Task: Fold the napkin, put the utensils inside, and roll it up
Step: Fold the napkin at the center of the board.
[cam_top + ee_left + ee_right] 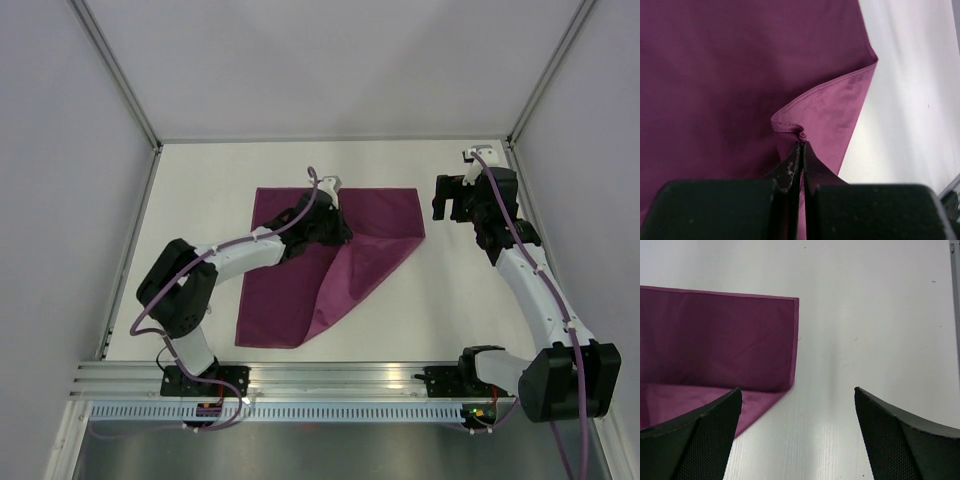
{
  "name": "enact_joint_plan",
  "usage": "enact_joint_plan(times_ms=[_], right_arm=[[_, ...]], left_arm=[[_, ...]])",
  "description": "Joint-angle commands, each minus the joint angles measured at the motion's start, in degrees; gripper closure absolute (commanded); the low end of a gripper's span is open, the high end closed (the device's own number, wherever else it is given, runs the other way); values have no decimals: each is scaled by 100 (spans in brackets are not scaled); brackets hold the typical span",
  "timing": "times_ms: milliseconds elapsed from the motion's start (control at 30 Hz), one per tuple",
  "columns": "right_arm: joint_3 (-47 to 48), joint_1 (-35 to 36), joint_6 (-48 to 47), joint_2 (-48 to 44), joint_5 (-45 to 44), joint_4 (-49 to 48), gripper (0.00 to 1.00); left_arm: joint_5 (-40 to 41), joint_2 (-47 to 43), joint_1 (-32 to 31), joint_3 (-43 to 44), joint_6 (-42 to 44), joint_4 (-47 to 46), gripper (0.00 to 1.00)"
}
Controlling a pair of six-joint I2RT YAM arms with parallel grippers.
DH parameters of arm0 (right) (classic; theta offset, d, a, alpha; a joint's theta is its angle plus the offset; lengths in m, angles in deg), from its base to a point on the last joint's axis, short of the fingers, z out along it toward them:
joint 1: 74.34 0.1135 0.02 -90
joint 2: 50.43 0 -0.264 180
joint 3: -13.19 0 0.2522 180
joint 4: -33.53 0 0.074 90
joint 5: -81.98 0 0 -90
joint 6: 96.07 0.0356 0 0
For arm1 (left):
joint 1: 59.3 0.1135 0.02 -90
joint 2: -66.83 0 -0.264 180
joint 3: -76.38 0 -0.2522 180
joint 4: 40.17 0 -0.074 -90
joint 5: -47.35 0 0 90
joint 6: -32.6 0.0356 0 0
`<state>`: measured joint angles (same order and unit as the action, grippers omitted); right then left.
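Note:
The plum-purple napkin [300,270] lies mid-table, its near right corner lifted and folded up over the cloth. My left gripper [335,228] sits over the napkin's upper middle, shut on that hemmed corner. The left wrist view shows the pinched corner [801,134] bunched at the tips of the closed jaws, with the napkin [730,75] spread beneath. My right gripper [452,200] hovers open to the right of the napkin's far right corner, nothing between its fingers. In the right wrist view the napkin [715,340] fills the left. The utensils are out of view.
White table [450,300] with grey walls on three sides. An aluminium rail [330,380] runs along the near edge by the arm bases. Bare white surface [865,340] lies under the right gripper.

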<state>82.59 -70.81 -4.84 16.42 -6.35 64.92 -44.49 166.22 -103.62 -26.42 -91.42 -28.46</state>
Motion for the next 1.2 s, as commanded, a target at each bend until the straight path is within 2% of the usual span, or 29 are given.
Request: enact_joint_plan(times_ms=[0,267,567,1167], right_arm=[[132,16,-27,82,-27,65,2],[105,16,-36,109,70,48,2],[96,16,-71,127,114,39,2],[79,16,-71,126,176,30,2]], left_arm=[[-456,-289,458,-7,-412,20,98],[-914,-70,1591,195,-553,169,98],[-1423,528,2444,757,-509,512,98],[-1784,1240,3227,1636,-430,1013,98]])
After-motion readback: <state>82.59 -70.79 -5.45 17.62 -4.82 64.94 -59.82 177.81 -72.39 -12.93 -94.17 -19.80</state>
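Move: The near-right corner of the napkin is already in the left fingers. The far-left corner it is heading for lies about 23 cm ahead of the left hand, 26 cm to its left and 10 cm below. On the table at that same depth, the napkin's far-right corner is 23 cm ahead and 18 cm right, and its near-left corner 22 cm back and 27 cm left. From the right hand, the far-left corner is about 18 cm ahead, 47 cm left and 20 cm down. Still pinching the lifted napkin corner in shut fingers, the left hand carries it diagonally left and forward over the flat cloth, about 17 cm left and 15 cm forward, towards the far-left corner. It starts fast, then slows, staying nearly level and turning some 20 degrees counter-clockwise while the fingers tip down a little. ##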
